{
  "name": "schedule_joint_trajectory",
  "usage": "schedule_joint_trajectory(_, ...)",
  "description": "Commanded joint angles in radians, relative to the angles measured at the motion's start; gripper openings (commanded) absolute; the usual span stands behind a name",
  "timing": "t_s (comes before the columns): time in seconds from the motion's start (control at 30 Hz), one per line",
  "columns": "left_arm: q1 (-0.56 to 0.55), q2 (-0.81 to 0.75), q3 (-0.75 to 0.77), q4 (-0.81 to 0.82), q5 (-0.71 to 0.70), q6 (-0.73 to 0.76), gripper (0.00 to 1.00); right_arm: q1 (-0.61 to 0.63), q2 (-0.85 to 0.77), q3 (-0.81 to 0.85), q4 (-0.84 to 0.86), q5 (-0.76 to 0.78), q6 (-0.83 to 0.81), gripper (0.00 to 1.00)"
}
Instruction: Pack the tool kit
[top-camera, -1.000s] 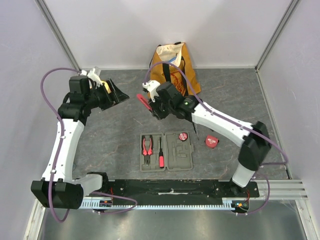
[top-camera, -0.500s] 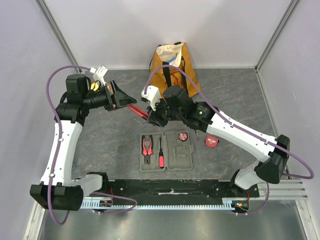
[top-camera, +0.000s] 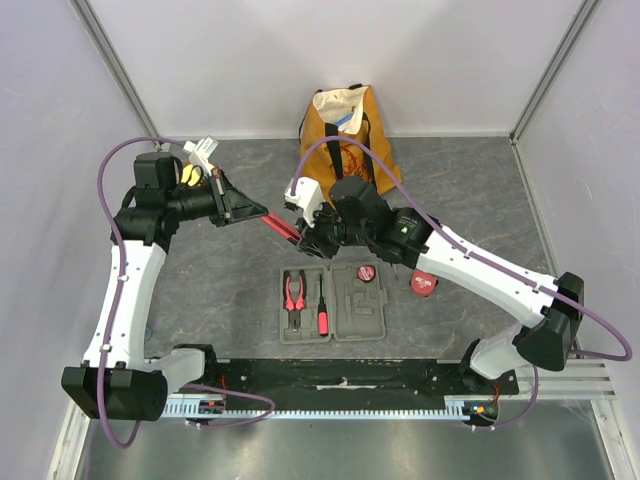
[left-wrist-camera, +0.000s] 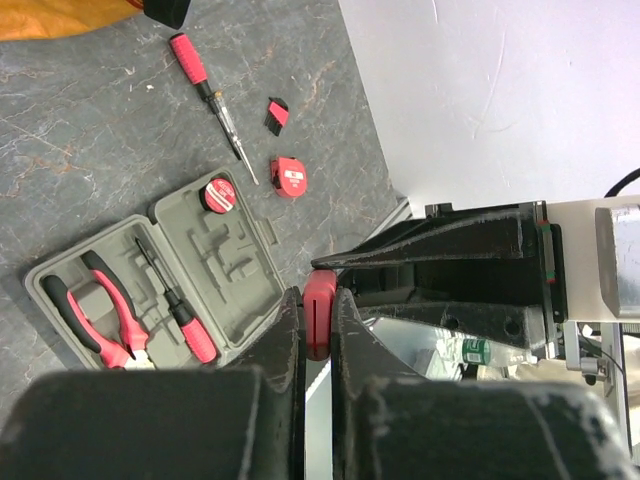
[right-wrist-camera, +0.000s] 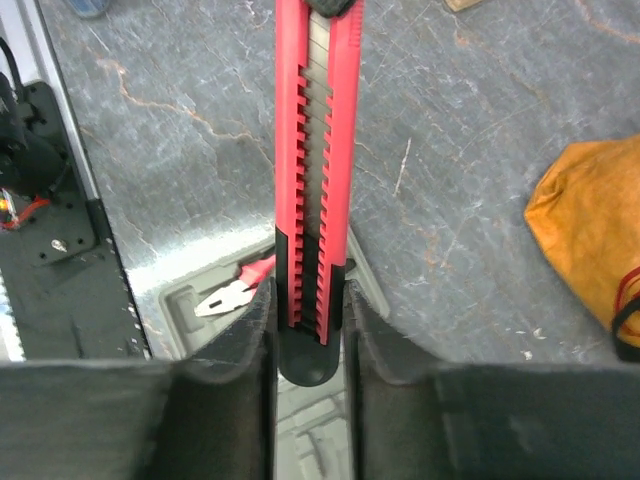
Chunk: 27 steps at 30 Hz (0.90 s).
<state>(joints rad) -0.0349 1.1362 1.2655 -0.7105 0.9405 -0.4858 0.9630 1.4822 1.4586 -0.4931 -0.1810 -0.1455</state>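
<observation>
The tool kit's grey case (top-camera: 350, 318) lies open on the table, with red pliers (top-camera: 293, 293), a red-handled screwdriver (top-camera: 322, 318) and a round red tool (top-camera: 367, 272) in its slots. A red-and-black knife (top-camera: 277, 224) hangs in the air above the case's far left corner, held at both ends. My left gripper (top-camera: 255, 212) is shut on its far tip, the red end (left-wrist-camera: 320, 310) pinched between the fingers. My right gripper (top-camera: 300, 236) is shut on its black butt end, and the knife (right-wrist-camera: 315, 170) runs straight out from between the right gripper's (right-wrist-camera: 310, 320) fingers.
A mustard-yellow tote bag (top-camera: 350, 125) lies at the back centre. A red tape measure (top-camera: 422, 283) sits right of the case. In the left wrist view a loose screwdriver (left-wrist-camera: 205, 90) and a small red-and-black piece (left-wrist-camera: 277, 114) lie on the table beyond the case (left-wrist-camera: 215, 250).
The left gripper has moved in from the left and shut on the knife's free end. The right arm carried the knife leftward and higher, then stayed nearly still.
</observation>
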Motion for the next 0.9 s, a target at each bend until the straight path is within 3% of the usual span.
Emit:
schedule_joint_trajectory(0.0, -0.005, -0.016, 0.009, 0.000, 0.023, 0.042, 0.02, 0.000, -0.025, 0.019, 0.070, 0.032, 0.067, 0.43)
schedule_joint_trajectory(0.03, -0.005, -0.026, 0.017, 0.006, -0.001, 0.050, 0.02, 0.000, -0.026, 0.017, 0.083, 0.064, 0.110, 0.63)
schedule_joint_trajectory(0.1, -0.005, -0.052, 0.037, 0.026, -0.070, 0.062, 0.02, 0.000, -0.039, 0.017, 0.114, 0.110, 0.190, 0.87)
schedule_joint_trajectory(0.17, -0.005, -0.079, 0.054, 0.060, -0.149, 0.079, 0.02, 0.002, -0.051, 0.032, 0.140, 0.175, 0.289, 0.98)
schedule_joint_trajectory(0.3, -0.006, -0.157, 0.046, 0.190, -0.302, 0.099, 0.02, -0.001, -0.082, 0.042, 0.206, 0.314, 0.582, 0.98)
schedule_joint_trajectory(0.4, -0.007, -0.223, -0.017, 0.385, -0.350, 0.089, 0.02, -0.007, -0.092, 0.040, 0.219, 0.409, 0.902, 0.98)
schedule_joint_trajectory(0.5, -0.007, -0.272, -0.089, 0.599, -0.385, 0.082, 0.02, -0.032, -0.082, 0.042, 0.237, 0.410, 1.214, 0.94)
schedule_joint_trajectory(0.6, -0.010, -0.283, -0.139, 0.764, -0.436, 0.113, 0.02, -0.035, -0.051, 0.081, 0.347, 0.368, 1.363, 0.92)
schedule_joint_trajectory(0.87, -0.014, -0.291, -0.225, 1.071, -0.465, 0.233, 0.02, -0.037, 0.087, 0.221, 0.533, 0.278, 1.742, 0.96)
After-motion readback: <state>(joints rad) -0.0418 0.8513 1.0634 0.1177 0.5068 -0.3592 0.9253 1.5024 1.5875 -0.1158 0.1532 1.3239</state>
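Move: Both grippers hold the red utility knife between them. Its middle lies about 5 cm to the left gripper's right, 2 cm back and 3 cm below; from the right gripper it is some 5 cm left, 2 cm ahead and 2 cm above. From the left gripper, the open tool case sits about 15 cm right, 9 cm back and 28 cm down, and the orange bag about 20 cm ahead, 19 cm right and 18 cm down. Open the right gripper wide to let go of the knife's black end, while the left keeps its pinch on the red end. Then bring the left gripper up about 13 cm, drifting left, and swing its fingers some 60 degrees from pointing right to mostly forward, slightly raised. Raise the right too, a little forward, rolling its wrist about a quarter turn. ##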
